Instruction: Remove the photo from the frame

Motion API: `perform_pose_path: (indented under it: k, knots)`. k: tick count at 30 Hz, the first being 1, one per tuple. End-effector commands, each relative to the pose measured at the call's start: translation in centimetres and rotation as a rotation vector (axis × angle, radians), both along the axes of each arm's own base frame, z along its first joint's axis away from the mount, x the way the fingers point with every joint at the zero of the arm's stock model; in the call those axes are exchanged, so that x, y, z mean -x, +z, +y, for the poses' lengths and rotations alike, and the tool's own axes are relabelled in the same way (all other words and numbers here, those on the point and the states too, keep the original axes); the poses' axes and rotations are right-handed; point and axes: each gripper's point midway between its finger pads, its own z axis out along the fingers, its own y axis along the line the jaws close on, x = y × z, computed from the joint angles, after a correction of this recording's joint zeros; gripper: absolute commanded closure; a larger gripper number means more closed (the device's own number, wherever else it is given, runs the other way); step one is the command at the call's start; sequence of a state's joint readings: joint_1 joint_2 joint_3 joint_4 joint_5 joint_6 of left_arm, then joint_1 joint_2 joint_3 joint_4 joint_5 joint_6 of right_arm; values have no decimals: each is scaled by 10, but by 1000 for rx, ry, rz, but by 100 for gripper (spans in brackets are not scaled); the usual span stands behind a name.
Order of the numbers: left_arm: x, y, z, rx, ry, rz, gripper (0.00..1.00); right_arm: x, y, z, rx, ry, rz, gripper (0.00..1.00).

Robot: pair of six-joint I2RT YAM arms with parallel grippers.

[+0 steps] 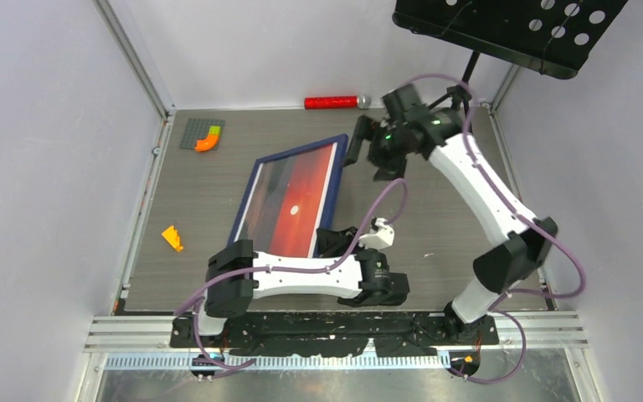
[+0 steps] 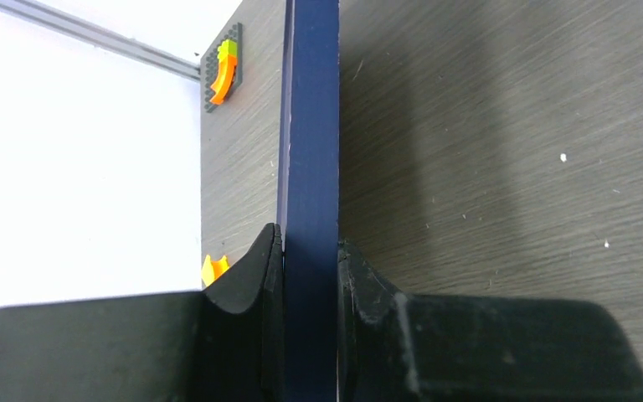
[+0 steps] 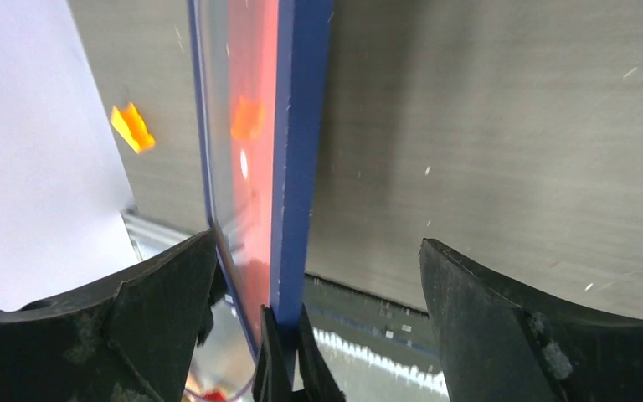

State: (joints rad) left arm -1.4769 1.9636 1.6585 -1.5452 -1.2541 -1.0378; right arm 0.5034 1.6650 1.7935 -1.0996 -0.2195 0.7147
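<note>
The dark blue frame [image 1: 243, 201] stands tilted up off the table, with the red-orange sunset photo [image 1: 293, 201] still inside it. My left gripper [image 1: 335, 241] is shut on the frame's near right corner. In the left wrist view its fingers [image 2: 255, 276] pinch the blue rail [image 2: 311, 126] from both sides. At the frame's far right corner my right gripper [image 1: 360, 155] is open. The right wrist view shows that gripper [image 3: 318, 268] spread wide on either side of the rail [image 3: 301, 126], touching nothing, and the photo [image 3: 255, 126] shows red behind the glazing.
A red cylinder [image 1: 331, 102] lies by the back wall. A grey baseplate with an orange and green brick [image 1: 203, 134] sits at the back left. A small orange piece [image 1: 172, 238] lies left of the frame. A black perforated stand [image 1: 511, 29] overhangs the back right corner.
</note>
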Motion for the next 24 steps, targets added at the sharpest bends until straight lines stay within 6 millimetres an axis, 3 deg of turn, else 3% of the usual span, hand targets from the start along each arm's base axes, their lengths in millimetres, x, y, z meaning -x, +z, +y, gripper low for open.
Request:
perform_pose_path:
  k: [1,2,3,4,5,6,7,8,9,10,11,15,16,17,18,19,24]
  knots:
    - [-22,78,33,116,37,-165,100,-14,76,-72,5,-170,-284,4]
    - [-25,87,38,150,50,-169,100,-17,71,-87,14,-216,-288,4]
    - [-28,98,43,184,60,-172,100,-17,90,-93,-17,-238,-372,4]
    - [-31,108,46,218,67,-167,100,-17,82,-102,-1,-263,-378,4]
    - [-34,116,49,221,60,-143,100,-16,100,-107,-21,-278,-465,4]
    - [-37,122,47,263,44,-105,100,-15,91,-110,-5,-274,-472,4]
    - [-42,121,31,377,3,-53,100,-12,103,-116,-10,-293,-529,4]
    - [-40,116,26,405,-85,54,100,-10,95,-118,6,-290,-531,4]
    - [-41,120,-2,581,-209,139,100,-6,103,-124,10,-307,-576,4]
    - [-37,124,-14,709,-321,217,100,-5,95,-128,32,-310,-575,4]
    - [-33,133,-24,836,-426,289,100,-1,103,-133,29,-322,-616,4]
    - [-33,166,-25,1078,-587,425,100,17,93,-144,64,-306,-674,4]
    - [-27,175,-30,1121,-648,464,100,24,99,-147,57,-311,-708,4]
    - [-31,187,-31,1168,-664,457,100,26,88,-150,77,-307,-703,4]
    - [-29,198,-37,1220,-709,497,100,31,94,-153,69,-313,-742,4]
    - [-32,209,-39,1264,-718,512,100,32,84,-156,91,-318,-736,4]
    - [-55,253,-36,1494,-644,516,100,48,75,-172,135,-346,-765,4]
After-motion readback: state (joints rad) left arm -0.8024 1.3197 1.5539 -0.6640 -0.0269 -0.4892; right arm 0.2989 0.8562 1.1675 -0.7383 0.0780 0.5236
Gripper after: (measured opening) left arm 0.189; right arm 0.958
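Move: The left hand already pinches the raised right edge of the frame; the frame's middle lies about 8 cm ahead, 9 cm left and 6 cm below. The small yellow piece is level with it, some 34 cm left, 15 cm down. From the right hand, open beside the far part of that edge, the frame's middle is about 17 cm left, 6 cm back, 12 cm down; the red microphone stands some 20 cm ahead, 7 cm left, 20 cm below. Still pinching, left hand raises frame's edge 15 cm and forward, rolling left-side-down; open right hand withdraws rightward. ##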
